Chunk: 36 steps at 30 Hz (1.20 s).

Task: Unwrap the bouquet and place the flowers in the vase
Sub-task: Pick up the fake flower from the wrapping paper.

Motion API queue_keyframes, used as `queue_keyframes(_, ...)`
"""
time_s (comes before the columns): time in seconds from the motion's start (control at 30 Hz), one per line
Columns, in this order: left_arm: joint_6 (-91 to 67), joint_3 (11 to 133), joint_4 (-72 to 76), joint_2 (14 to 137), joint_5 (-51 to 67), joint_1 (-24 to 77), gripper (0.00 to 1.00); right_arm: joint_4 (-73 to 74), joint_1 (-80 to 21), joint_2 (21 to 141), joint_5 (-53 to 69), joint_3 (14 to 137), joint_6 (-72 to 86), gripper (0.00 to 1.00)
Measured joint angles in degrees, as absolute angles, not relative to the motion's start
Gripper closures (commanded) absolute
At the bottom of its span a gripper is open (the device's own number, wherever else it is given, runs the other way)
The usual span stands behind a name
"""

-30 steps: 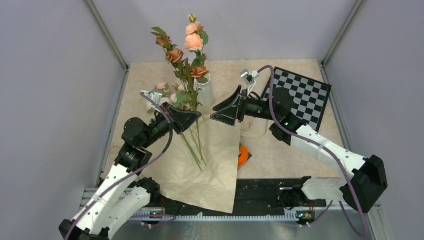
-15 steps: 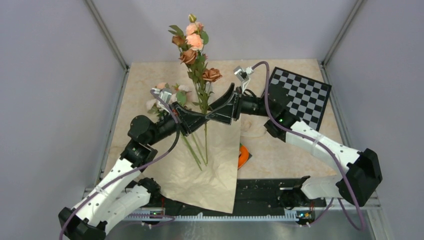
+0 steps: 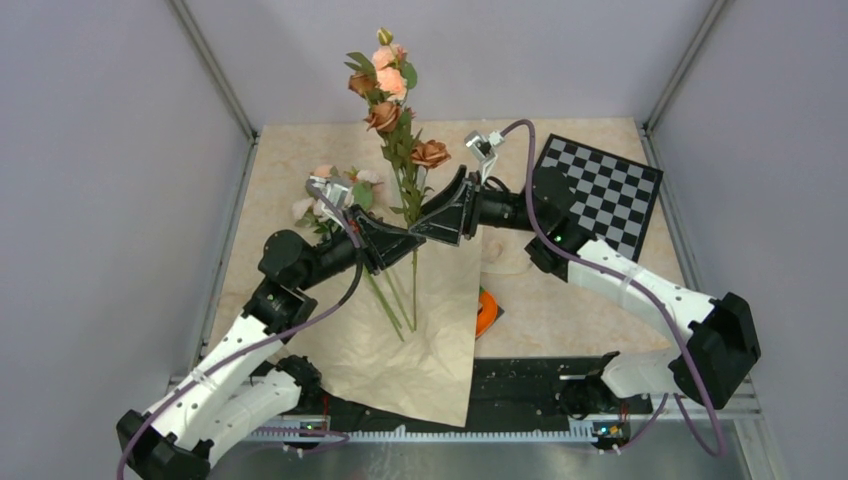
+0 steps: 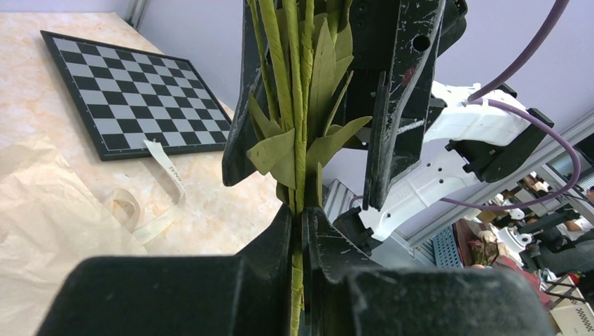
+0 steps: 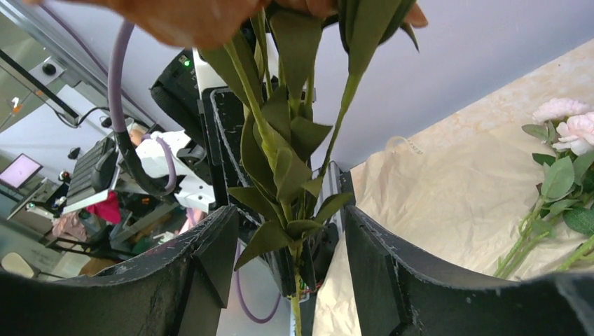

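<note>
The flowers [image 3: 385, 88], peach and rust roses on long green stems, stand nearly upright over the table. My left gripper [image 3: 392, 243] is shut on their stems; in the left wrist view the stems [image 4: 294, 105] rise straight out of the pinched jaws of the left gripper [image 4: 300, 217]. My right gripper [image 3: 440, 210] is open and straddles the same stems just above, its jaws apart on either side of the leaves [image 5: 280, 161] with a gap on both sides. The bouquet's kraft paper [image 3: 420, 330] lies spread flat. The vase is hidden behind the stems and right gripper.
A few pale pink roses [image 3: 330, 195] lie on the table at the left, also in the right wrist view [image 5: 567, 136]. The cream ribbon [image 4: 164, 189] lies loose by the checkerboard [image 3: 600, 190]. An orange ring [image 3: 486, 312] sits at the paper's right edge.
My left arm carried the flowers to the right and stood them more upright. My right gripper came in from the right to straddle the stems, and its jaws narrowed a little.
</note>
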<state>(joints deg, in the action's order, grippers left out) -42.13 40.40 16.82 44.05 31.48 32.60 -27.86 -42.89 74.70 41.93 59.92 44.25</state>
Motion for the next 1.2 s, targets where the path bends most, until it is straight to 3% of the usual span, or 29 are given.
queue_keyframes(0.9, -42.1, 41.1, 16.7, 44.7, 32.1, 33.4, 1.00, -28.9, -43.0, 75.2, 41.9, 60.1, 45.7, 0.69)
queue_keyframes(1.2, -41.8, 41.3, 16.7, 45.3, 32.3, 33.4, 1.00, -29.2, -43.0, 75.2, 41.9, 60.1, 46.2, 1.00)
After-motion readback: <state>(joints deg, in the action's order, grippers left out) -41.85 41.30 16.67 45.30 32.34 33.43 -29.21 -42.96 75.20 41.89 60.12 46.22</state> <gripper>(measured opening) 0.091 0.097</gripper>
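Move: Straddled by the open right fingers, the held flowers' stems stand within about 1 cm of the right hand point. The left hand already pinches them, and the spot to grip is some 3 cm above its own hand point. From the right hand the vase is roughly 17 cm ahead, 2 cm left and 24 cm below. The heads of the flowers still lying lie about 18 cm ahead, 16 cm left and 33 cm down. Closing from a bit over half open to nearly shut, the right fingers pinch the upright flower stems just above the left hand's grip, while the right hand itself stays in place, moving under 1 cm. The left hand keeps its own pinch and holds the stems steady, easing only about half a centimetre. ##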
